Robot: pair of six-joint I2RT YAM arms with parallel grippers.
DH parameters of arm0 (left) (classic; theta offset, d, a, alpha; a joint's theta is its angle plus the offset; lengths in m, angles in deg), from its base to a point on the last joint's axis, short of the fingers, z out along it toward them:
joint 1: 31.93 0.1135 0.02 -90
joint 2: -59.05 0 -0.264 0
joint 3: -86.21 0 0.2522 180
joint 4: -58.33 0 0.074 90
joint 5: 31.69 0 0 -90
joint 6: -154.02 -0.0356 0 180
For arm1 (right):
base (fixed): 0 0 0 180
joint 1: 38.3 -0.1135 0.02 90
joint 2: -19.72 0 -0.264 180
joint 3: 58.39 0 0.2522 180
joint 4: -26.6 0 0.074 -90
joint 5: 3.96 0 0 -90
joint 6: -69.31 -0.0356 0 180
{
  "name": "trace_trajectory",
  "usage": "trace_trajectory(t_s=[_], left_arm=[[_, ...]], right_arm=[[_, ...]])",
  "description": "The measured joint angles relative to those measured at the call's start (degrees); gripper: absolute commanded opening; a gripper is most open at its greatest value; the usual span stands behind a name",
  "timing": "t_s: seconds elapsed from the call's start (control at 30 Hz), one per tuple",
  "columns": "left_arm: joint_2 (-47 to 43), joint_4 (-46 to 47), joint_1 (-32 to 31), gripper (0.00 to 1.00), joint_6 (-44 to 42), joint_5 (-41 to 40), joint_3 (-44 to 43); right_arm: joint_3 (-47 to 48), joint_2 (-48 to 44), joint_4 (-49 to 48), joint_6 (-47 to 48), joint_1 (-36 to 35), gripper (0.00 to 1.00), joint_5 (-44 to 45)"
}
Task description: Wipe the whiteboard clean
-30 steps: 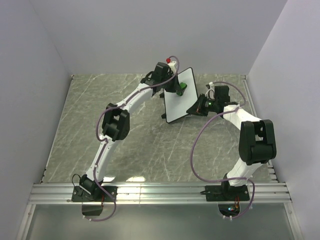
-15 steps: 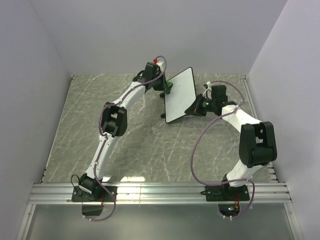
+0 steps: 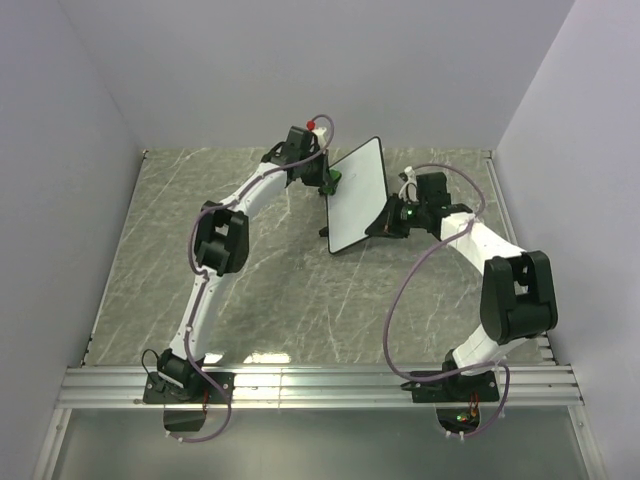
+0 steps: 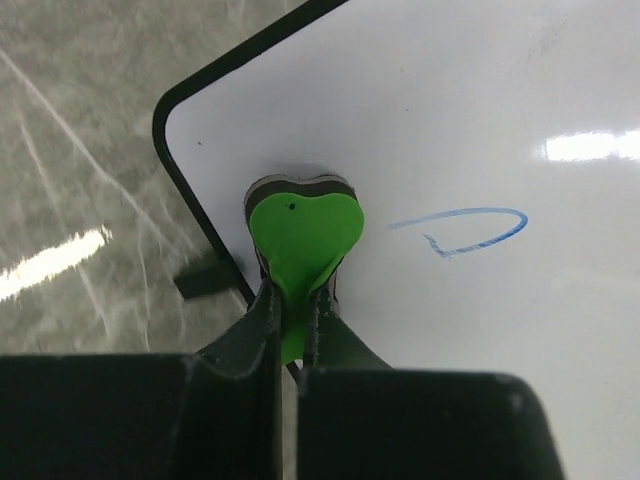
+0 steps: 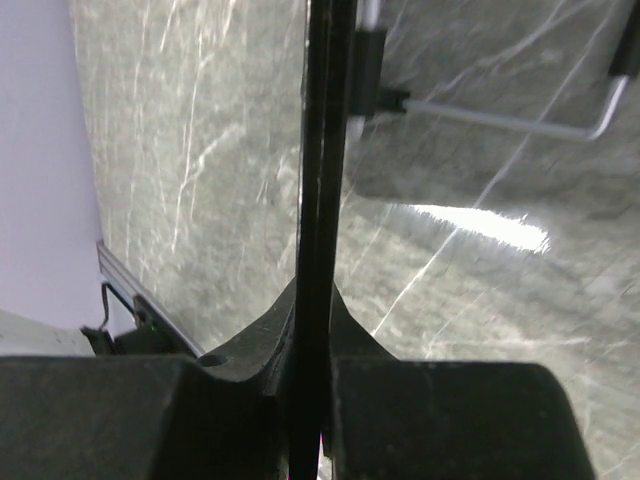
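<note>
The whiteboard (image 3: 356,195) is held tilted above the table, white face toward the left arm. My right gripper (image 3: 380,224) is shut on its right edge; in the right wrist view the board (image 5: 322,150) runs edge-on between the closed fingers (image 5: 318,330). My left gripper (image 3: 328,182) is shut on a small green eraser block (image 3: 335,180) pressed against the board's left edge. In the left wrist view the gripper (image 4: 293,310) holds the green block (image 4: 303,235) on the white face (image 4: 480,110) near a rounded corner. A blue loop mark (image 4: 465,228) lies just right of the block.
The grey marbled table (image 3: 250,290) lies under both arms, with white walls on three sides. A metal rail (image 3: 320,385) runs along the near edge. The board's wire stand (image 5: 500,118) and a black foot (image 4: 205,282) stick out behind it.
My left gripper with the green block has slid left across the board, from its upper middle to its left edge. The board and my right gripper have shifted slightly left.
</note>
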Motion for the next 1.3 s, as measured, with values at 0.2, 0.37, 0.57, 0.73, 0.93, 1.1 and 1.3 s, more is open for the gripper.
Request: trace_trajectory(t_s=[0.2,0.37,0.57,0.73,0.93,1.1,1.3], left_arm=[[-6.93,-2.25,-0.66,0.00,0.17,1.95,6.88],[-8.41,-3.54,-2.86,0.00,0.81,4.57,5.07],[-9.88,-2.93,-6.95,0.00,1.46,5.44,5.53],[-13.09,-0.48,-8.61,0.00,3.76,5.99,10.49],[-10.38,-1.53,-7.02,0.00,7.23,7.26,6.91],[-4.52,-1.07,-3.56,0.00,9.68,7.10,1.29],[0.90,-1.09,-0.11,0.00,10.16,4.96,-2.49]], right_arm=[[-4.94,-3.52,1.27,1.44,-1.73,0.00,-2.58],[-6.51,-3.65,3.65,3.45,-2.84,0.00,-5.81],[-6.16,-3.13,6.78,3.04,-2.91,0.00,-6.97],[-5.07,-1.49,7.10,2.21,-2.91,0.00,-8.20],[-3.13,-0.70,8.96,1.81,-2.91,0.00,-8.17],[-2.49,-0.68,10.38,1.90,-2.91,0.00,-8.11],[-1.95,-0.81,11.43,0.81,-2.91,0.00,-8.15]])
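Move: The left hand already holds the green eraser on the whiteboard's left part; the last blue mark lies about 7 cm to its right, 1 cm back and 2 cm lower. The board's middle is some 7 cm right and 3 cm back; the black foot at the board's near left is about 11 cm back, level sideways. From the right hand, already gripping the board's right edge, the mark is roughly 11 cm ahead, 5 cm left. Left sweeps its eraser about 10 cm back, left and up, then returns; right pulls board back 7 cm. ##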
